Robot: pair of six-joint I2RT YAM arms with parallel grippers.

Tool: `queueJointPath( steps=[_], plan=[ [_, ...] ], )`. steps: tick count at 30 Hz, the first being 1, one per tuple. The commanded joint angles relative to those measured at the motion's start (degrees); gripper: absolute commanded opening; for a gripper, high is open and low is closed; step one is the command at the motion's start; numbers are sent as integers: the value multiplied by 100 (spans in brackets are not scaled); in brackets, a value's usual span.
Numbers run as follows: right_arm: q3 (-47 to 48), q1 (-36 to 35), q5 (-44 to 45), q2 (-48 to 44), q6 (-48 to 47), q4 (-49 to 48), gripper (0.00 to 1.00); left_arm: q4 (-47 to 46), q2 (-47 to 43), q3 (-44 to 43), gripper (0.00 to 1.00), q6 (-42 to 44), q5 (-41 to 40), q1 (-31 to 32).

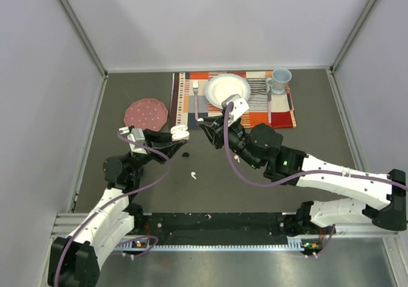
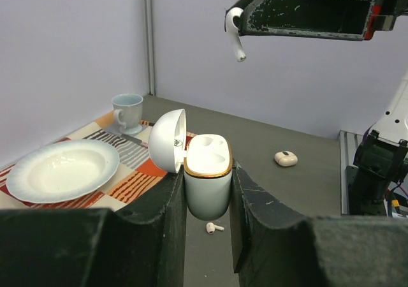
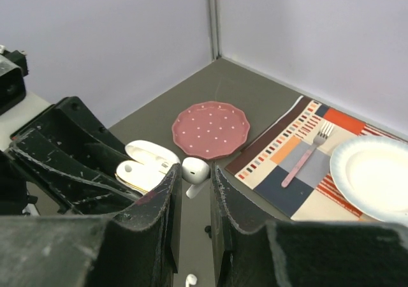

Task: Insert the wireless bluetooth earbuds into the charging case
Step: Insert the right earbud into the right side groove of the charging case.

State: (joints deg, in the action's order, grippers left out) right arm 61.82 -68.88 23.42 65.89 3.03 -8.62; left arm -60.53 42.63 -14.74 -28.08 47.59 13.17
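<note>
My left gripper (image 2: 207,180) is shut on a white charging case (image 2: 207,172) with a gold rim. The case is upright, its lid (image 2: 167,140) swung open to the back and both sockets empty. My right gripper (image 3: 196,173) is shut on a white earbud (image 3: 196,170), stem pointing down. It hovers just right of and above the case (image 1: 180,132), apart from it. In the left wrist view this earbud (image 2: 234,35) hangs from the right fingers (image 2: 299,6). A second white earbud (image 1: 192,173) lies on the table below, and a small black one (image 1: 185,153) lies near it.
Beyond the grippers lies a striped placemat (image 1: 280,115) with a white plate (image 1: 226,89), a fork (image 1: 196,99) and a pale blue mug (image 1: 279,80). A red dotted plate (image 1: 145,113) sits at the left. A closed pale pink case (image 2: 285,159) lies on the table.
</note>
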Motion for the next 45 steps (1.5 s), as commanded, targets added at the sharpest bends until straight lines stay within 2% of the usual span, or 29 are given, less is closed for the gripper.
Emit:
queueJointPath(
  steps=[1, 33, 45],
  plan=[
    [330, -187, -92, 117, -171, -386, 11, -2, -9, -266, 0, 285, -198, 133],
    [761, -301, -452, 882, -127, 212, 12, 252, -88, -328, 0, 575, -321, 344],
    [682, -301, -13, 908, -136, 168, 11, 332, -132, -345, 0, 628, -321, 353]
  ],
)
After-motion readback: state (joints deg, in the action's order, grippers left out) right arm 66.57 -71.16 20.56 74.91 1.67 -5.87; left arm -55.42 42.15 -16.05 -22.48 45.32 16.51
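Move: The open charging case, still pinched in the left fingers, lies about 7 cm left of the right hand, 1 cm nearer the base and some 6 cm below it. Seen from the left hand, the right earbud in the right fingers is 8 cm to the right, 1 cm ahead and 8 cm up. On the table, about 28 cm below the right hand, a loose earbud lies 2 cm ahead and 4 cm left, and a black ear tip 10 cm ahead and 7 cm left. The right earbud, kept in the right fingers with its stem hanging down, is carried about 5 cm left to the case, sinking some 3 cm, mostly late on, to bring the stem to the right side groove. The right hand rolls slightly, its left side dipping under 10 degrees, then stops there; the left hand keeps its grip and holds the case nearly still. ##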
